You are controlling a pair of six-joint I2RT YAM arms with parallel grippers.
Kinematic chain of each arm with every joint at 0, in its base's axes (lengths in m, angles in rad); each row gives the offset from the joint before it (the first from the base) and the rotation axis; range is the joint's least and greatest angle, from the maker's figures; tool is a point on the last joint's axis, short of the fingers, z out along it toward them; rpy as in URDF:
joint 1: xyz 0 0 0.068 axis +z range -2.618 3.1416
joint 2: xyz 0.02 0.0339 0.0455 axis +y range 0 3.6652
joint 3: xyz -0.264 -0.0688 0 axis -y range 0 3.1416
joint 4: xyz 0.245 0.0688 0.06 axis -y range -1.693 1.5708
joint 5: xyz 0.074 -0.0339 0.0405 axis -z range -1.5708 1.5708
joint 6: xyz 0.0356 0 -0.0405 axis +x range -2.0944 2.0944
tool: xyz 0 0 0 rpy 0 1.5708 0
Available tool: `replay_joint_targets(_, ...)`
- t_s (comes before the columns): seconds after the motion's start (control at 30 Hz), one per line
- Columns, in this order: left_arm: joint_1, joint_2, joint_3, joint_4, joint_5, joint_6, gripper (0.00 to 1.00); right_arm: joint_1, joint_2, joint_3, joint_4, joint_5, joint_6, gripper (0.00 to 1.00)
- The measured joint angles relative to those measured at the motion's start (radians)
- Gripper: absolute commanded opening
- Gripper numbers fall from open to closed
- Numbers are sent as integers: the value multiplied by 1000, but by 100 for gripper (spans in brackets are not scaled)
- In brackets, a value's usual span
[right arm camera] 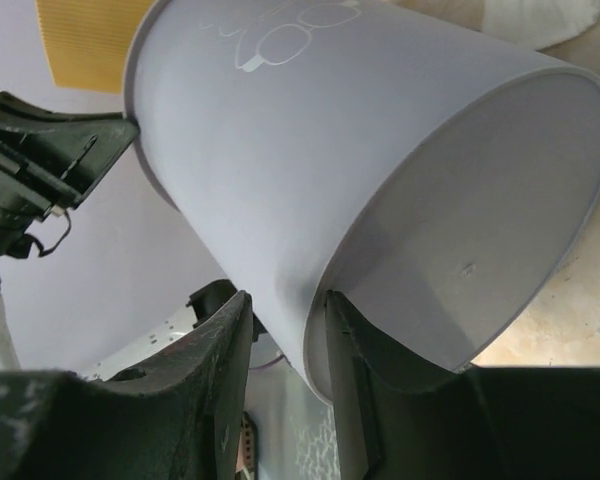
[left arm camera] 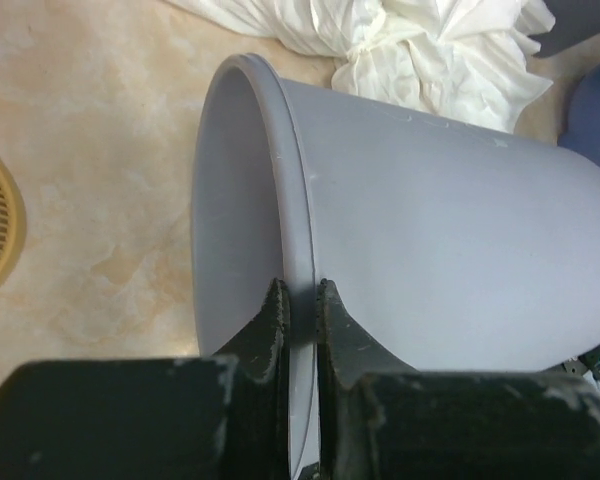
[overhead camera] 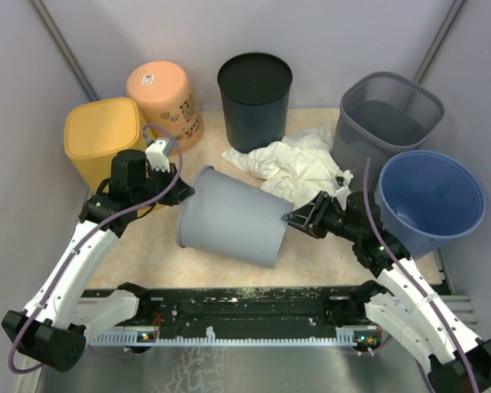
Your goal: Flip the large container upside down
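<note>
The large grey container (overhead camera: 229,217) lies on its side between the two arms, open mouth to the left and base to the right. My left gripper (overhead camera: 182,192) is shut on its mouth rim, one finger inside and one outside, as the left wrist view shows (left arm camera: 302,300) on the container (left arm camera: 430,220). My right gripper (overhead camera: 290,217) straddles the edge of the recessed base (right arm camera: 290,310), closing on the container (right arm camera: 310,140). The container looks held slightly off the table.
A yellow bin (overhead camera: 102,135) and an upturned orange bucket (overhead camera: 164,98) stand back left. A black bin (overhead camera: 254,94) stands at the back middle. A grey mesh bin (overhead camera: 385,115) and a blue bin (overhead camera: 430,201) stand on the right. A white cloth (overhead camera: 295,164) lies behind the container.
</note>
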Motion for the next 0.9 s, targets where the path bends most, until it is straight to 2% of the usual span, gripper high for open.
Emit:
replay_joint_targets(0.27,16,14,-37,123,-32,-5,0,-1,0,98,16,-42,-17,33)
replay_joint_targets(0.5,19,56,-67,201,-47,-31,0,8,30,190,161,-93,-13,33)
replay_joint_targets(0.67,-7,99,-117,179,-6,-64,0,84,103,260,266,-101,-35,33)
replay_joint_targets(0.9,-10,125,-196,155,8,-106,0,224,253,274,341,-67,-94,33)
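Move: The left hand still pinches the large container's rim; the grey body's middle is about 13 cm to its right, 3 cm back and 7 cm lower. From the right hand, astride the base edge, that middle is some 13 cm left, 1 cm ahead and 5 cm lower. The yellow container is about 20 cm left and 12 cm ahead of the left hand, the orange one 5 cm left and 22 cm ahead. White cloth lies roughly 17 cm ahead, 3 cm right of the right hand. Fingers astride the base edge, the right hand swings the container's base up some 14 cm, then carries on to the left over it and sinks slightly, tilting its fingertips up and turning counter-clockwise. The left hand, pinching the rim, first goes forward about 4 cm, then down and back, ending some 9 cm lower with the rim out of its nearly shut fingers. ##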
